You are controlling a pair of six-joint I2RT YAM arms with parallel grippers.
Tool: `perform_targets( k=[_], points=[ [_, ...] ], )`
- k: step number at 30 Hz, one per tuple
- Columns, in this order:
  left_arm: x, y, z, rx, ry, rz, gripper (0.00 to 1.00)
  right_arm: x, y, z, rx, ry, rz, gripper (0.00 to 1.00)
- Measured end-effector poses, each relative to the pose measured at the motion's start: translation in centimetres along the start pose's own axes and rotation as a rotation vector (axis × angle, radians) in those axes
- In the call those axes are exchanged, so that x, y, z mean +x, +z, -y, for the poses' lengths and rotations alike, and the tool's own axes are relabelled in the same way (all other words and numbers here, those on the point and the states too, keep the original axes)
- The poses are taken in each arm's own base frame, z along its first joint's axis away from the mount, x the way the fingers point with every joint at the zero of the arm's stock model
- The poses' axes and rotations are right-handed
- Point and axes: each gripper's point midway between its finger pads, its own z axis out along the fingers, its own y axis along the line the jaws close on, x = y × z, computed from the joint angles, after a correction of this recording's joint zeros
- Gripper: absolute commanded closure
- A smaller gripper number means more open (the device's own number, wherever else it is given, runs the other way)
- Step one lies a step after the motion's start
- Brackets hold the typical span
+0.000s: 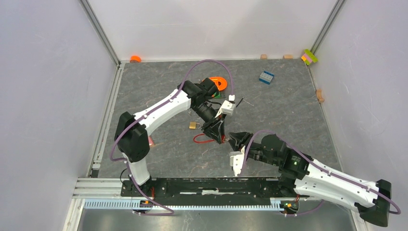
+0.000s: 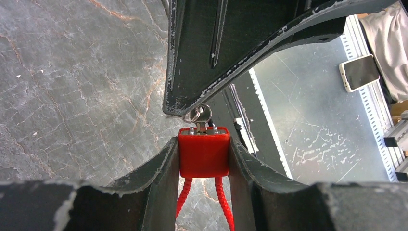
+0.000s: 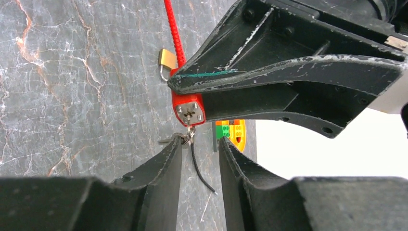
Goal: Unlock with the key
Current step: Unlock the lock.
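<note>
The lock is a red block (image 2: 203, 154) with a red cable (image 2: 185, 197) hanging from it. My left gripper (image 2: 203, 144) is shut on the lock's two sides and holds it above the table. The silver key (image 2: 202, 118) sticks in the lock's end face with a key ring on it. In the right wrist view the lock (image 3: 188, 108) faces my right gripper (image 3: 201, 144), which stands open just short of it. The key ring (image 3: 185, 139) lies against the tip of its left finger and nothing is between the fingers. In the top view the two grippers, left (image 1: 217, 132) and right (image 1: 239, 139), meet tip to tip.
A small brass padlock (image 1: 194, 125) lies on the table left of the grippers, by the red cable (image 1: 202, 140). An orange ring (image 1: 219, 83) and a blue brick (image 1: 266, 76) lie farther back. Coloured bricks (image 1: 309, 56) sit in the back right corner. A thin black wire (image 3: 202, 168) lies below.
</note>
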Motion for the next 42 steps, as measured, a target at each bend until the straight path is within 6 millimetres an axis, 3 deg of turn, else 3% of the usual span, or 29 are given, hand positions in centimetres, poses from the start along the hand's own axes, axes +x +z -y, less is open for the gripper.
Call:
perform_targets(
  k=[6,15,23,29,42],
  points=[
    [0.0,0.0,0.0,-0.001,0.001,0.000,0.98,0.2,0.1,-0.6,-0.026,0.006,-0.005,0.64],
    [0.1,0.1,-0.2,-0.002,0.005,0.002,0.98,0.4,0.5,-1.2,-0.053,0.021,-0.010,0.80],
    [0.2,0.2,-0.2,-0.002,0.004,0.000,0.98,0.2,0.6,-1.0,-0.055,0.022,-0.007,0.86],
    [0.3,0.1,-0.3,-0.007,0.002,-0.008,0.98,0.2,0.8,-1.2,-0.073,0.029,-0.014,0.99],
    [1.6,0.7,-0.8,-0.036,-0.081,-0.042,0.98,0.9,1.6,-2.4,-0.119,0.079,-0.037,1.00]
  ],
)
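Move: The key stands in the red lock that the left fingers already hold. From the open right fingers it is only about 2 cm to the left, 1 cm back and 1 cm lower, with the lock body some 4 cm left, 1 cm ahead and 1 cm higher. The brass padlock lies on the table about 14 cm left and 6 cm ahead. From the left hand the key is roughly 3 cm right, 2 cm back and 2 cm lower. The right fingertips close on the key's head at the lock's face, from well open to shut, while the hand eases down and slightly left. With the key pinched it goes on sinking, about 3 cm in all, tipping some 5 to 10 degrees. The left hand keeps its grip on the lock and late on sinks with it, nearly 2 cm, tilting about 5 degrees. ##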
